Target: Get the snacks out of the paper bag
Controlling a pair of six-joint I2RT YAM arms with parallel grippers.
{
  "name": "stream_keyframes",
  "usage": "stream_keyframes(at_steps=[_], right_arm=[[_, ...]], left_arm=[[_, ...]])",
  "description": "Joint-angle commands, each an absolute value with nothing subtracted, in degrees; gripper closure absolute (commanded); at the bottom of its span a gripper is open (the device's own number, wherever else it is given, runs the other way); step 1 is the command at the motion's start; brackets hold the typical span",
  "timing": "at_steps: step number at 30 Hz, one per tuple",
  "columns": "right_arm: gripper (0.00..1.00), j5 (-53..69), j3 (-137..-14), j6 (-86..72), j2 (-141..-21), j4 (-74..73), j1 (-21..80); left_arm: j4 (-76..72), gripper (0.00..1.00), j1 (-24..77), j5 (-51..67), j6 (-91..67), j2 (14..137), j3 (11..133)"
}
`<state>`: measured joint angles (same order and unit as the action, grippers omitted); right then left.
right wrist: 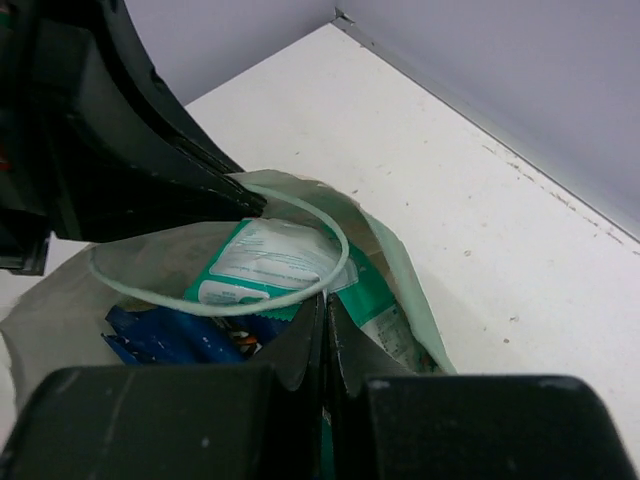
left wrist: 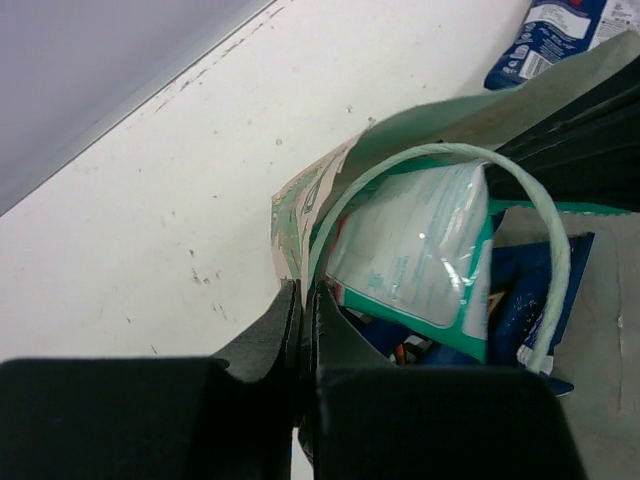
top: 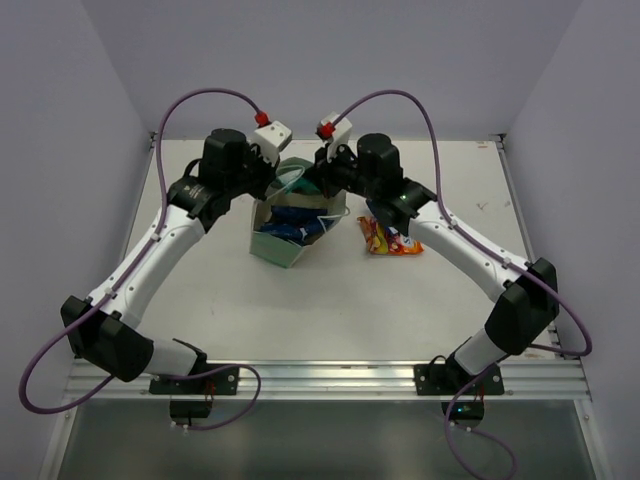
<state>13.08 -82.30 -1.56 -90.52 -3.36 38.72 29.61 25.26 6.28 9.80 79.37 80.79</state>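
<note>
The mint-green paper bag (top: pixel 284 250) stands mid-table, mouth open upward. My left gripper (top: pixel 272 176) is shut on its left rim, the fingertips (left wrist: pixel 300 322) pinching the paper edge (left wrist: pixel 300 230). In the bag's opening my right gripper (top: pixel 322 188) is also shut, fingertips (right wrist: pixel 327 335) at the teal-green packet. Inside lie snacks: a teal-green packet (left wrist: pixel 420 260) (right wrist: pixel 270 258) on top, blue packets (left wrist: pixel 520 295) (right wrist: pixel 160 335) (top: pixel 290 226) under it. An orange-red-yellow packet (top: pixel 390 238) lies on the table right of the bag. A blue packet (left wrist: pixel 548 38) lies outside, beyond the bag.
The bag's pale green handle loop (left wrist: pixel 545 215) (right wrist: pixel 335 235) arches over the opening. The left arm's black body (right wrist: pixel 90 130) fills the upper left of the right wrist view. White table (top: pixel 300 310) with walls behind and at both sides; a metal rail (top: pixel 320 378) runs along the near edge.
</note>
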Motion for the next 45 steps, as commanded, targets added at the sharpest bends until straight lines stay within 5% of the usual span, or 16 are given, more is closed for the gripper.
stream_keyframes(at_steps=[1,12,29,31,33,38,45], right_arm=[[1.00,13.19,-87.88,-0.44,-85.17,0.18,39.02],[1.00,4.05,-92.29,7.12,-78.75,-2.29,38.32],[1.00,-34.09,-65.49,-2.34,-78.83,1.14,21.97],[0.91,-32.88,-62.51,-4.56,-80.06,0.19,22.06],[0.64,-26.15,-62.23,-10.09,-80.51,-6.31,22.06],[0.31,-16.53,-63.45,-7.77,-76.21,-9.58,28.46],[0.27,7.62,-72.40,3.59,-72.59,-7.47,38.05]], left_arm=[[25.14,1.00,25.58,2.38,8.70,79.72,83.49],[22.86,1.00,23.91,-5.89,9.14,79.72,84.02],[17.23,1.00,19.51,-0.36,21.53,84.55,89.13],[17.14,1.00,19.51,1.58,22.15,84.46,88.07],[17.31,1.00,19.69,2.37,22.32,84.29,86.23],[17.84,1.00,21.35,2.37,21.71,83.67,82.27],[18.63,1.00,22.85,2.99,21.01,82.18,79.45]])
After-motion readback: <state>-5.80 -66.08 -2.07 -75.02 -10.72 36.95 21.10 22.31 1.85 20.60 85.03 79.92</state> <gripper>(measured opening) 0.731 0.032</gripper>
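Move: The orange snack packet, where the teal packet held in the right hand is going, lies some 25 cm to that hand's right, about 3 cm ahead and 29 cm below. A blue packet lies 8 cm farther right of it and 8 cm farther out. The paper bag's middle is about 8 cm left of the right hand, level with it and 17 cm down. From the left hand, the orange packet is roughly 37 cm right, 3 cm ahead, 27 cm below. The teal packet, still pinched by the right hand, is lifted 15 cm clear of the bag and swung about 27 cm right, turning clockwise; lowering past its starting height, the hand opens and lets go above the loose snacks. Then, open, it heads back left and up towards the bag. The left hand keeps its pinch on the rim, drawing the bag forward and left before easing partly back. ##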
